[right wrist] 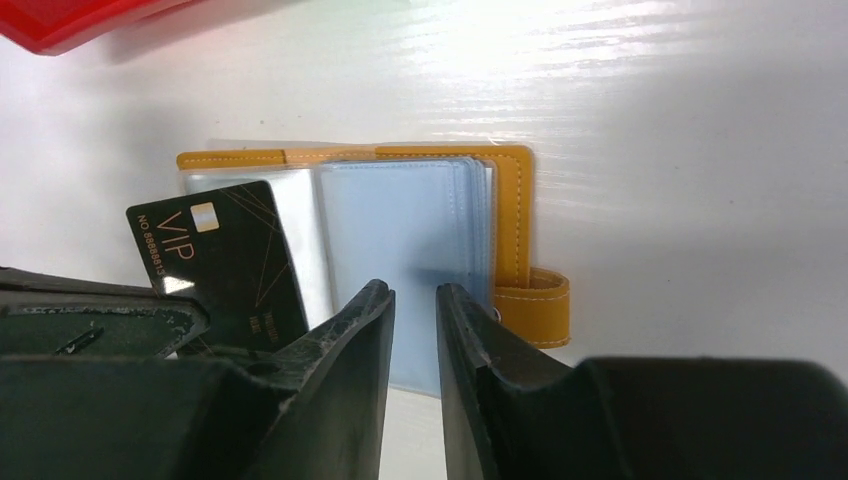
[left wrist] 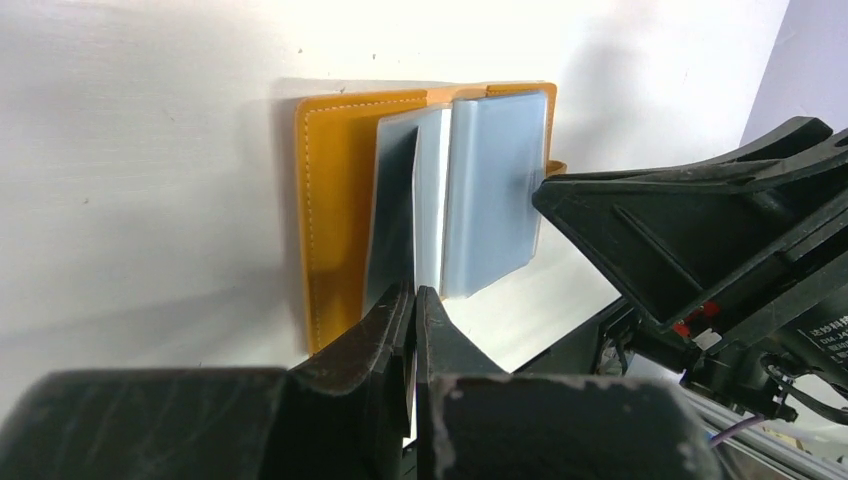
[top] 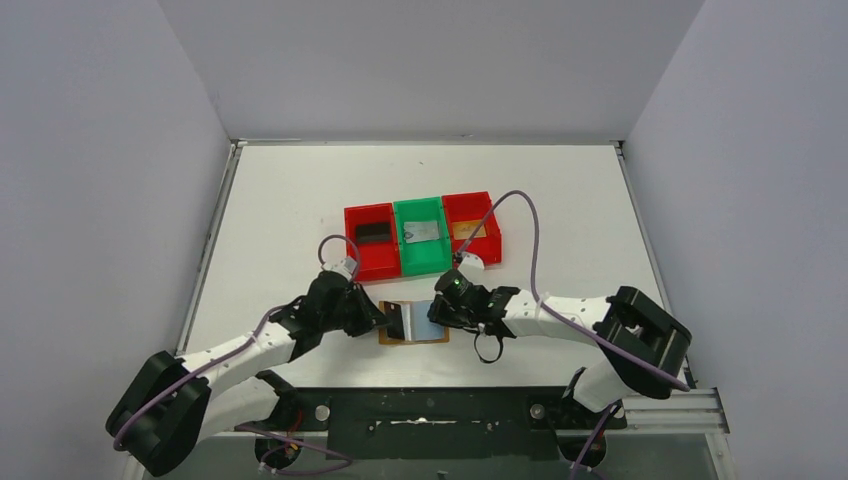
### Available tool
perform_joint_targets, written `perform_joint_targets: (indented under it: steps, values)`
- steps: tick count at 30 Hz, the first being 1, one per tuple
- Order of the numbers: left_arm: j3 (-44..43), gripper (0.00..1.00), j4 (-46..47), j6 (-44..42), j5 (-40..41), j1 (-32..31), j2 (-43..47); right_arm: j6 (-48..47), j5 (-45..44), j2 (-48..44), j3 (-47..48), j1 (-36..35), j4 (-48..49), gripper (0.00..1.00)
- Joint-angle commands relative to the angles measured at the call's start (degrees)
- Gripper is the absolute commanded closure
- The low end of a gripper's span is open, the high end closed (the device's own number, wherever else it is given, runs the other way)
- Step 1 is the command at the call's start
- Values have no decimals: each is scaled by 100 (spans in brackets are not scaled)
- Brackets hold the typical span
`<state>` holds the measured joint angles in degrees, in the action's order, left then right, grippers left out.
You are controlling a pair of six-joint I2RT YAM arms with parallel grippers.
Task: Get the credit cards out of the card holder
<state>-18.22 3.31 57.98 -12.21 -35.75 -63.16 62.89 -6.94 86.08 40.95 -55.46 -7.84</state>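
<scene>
The tan card holder (top: 413, 338) lies open on the table between both arms, its pale blue-grey sleeves (right wrist: 400, 230) fanned up. A black credit card (right wrist: 225, 255) marked VIP sticks out of a clear sleeve on the holder's left half. My left gripper (left wrist: 413, 293) is shut on that card's (left wrist: 395, 215) near edge. My right gripper (right wrist: 413, 290) stands slightly open over the blue sleeves, beside the snap tab (right wrist: 535, 305), with nothing between its fingers. From above, the left gripper (top: 385, 322) and right gripper (top: 437, 315) almost meet over the holder.
Just behind the holder stand three bins in a row: red (top: 350, 245), green (top: 420, 262), red (top: 490, 228). They hold a dark card (top: 373, 232), a silver one (top: 422, 231) and an orange-brown one (top: 468, 229). White walls enclose the table.
</scene>
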Motion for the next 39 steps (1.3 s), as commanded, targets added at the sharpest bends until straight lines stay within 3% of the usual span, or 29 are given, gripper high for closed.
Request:
perform_joint_targets:
  steps: [1, 11, 18, 24, 28, 33, 39]
  values:
    - [-366, 100, -525, -295, 165, 83, 397, -453, 86, -439, 44, -24, 314, 75]
    - [-566, 100, -755, -244, 127, 121, 875, -920, 556, 96, 646, -250, 512, 72]
    - [-760, 100, -1281, -324, 449, 138, 1300, -389, 155, 779, 634, -226, -428, 72]
    - [-733, 100, -1517, -331, 661, 162, 1662, -490, 18, 803, 721, -302, -520, 70]
    - [-665, 100, -1362, -310, 655, 172, 1926, -698, -18, 323, 794, -358, -195, 64]
    - [-538, 100, -1075, -235, 542, 170, 2161, -809, -88, -357, 616, -261, 356, 48]
    - [-311, 100, -819, -201, 350, 170, 2602, -994, 359, -1355, -446, -122, 2492, 40]
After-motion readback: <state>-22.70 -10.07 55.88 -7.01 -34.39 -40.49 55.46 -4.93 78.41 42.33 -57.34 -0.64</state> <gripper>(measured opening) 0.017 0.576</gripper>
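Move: The left gripper already pinches the black credit card by its near part; the open card holder's middle lies about 6 cm to its right, level fore and aft, some 3 cm below. The left red box is about 17 cm ahead and 3 cm left, the green box 19 cm ahead and 8 cm right. From the right gripper, the holder's middle is about 4 cm left and 2 cm below, the card 9 cm left, the green box 18 cm ahead and 3 cm left. Keep the left fingers shut on the black card and raise it about 9 cm off the card holder, easing 2 cm left and tipping the fingertips up. With the right gripper, arc up and some 4 cm left over the holder, sink back low towards its middle, then rise sharply about 8 cm, opening the fingers plainly wider. ##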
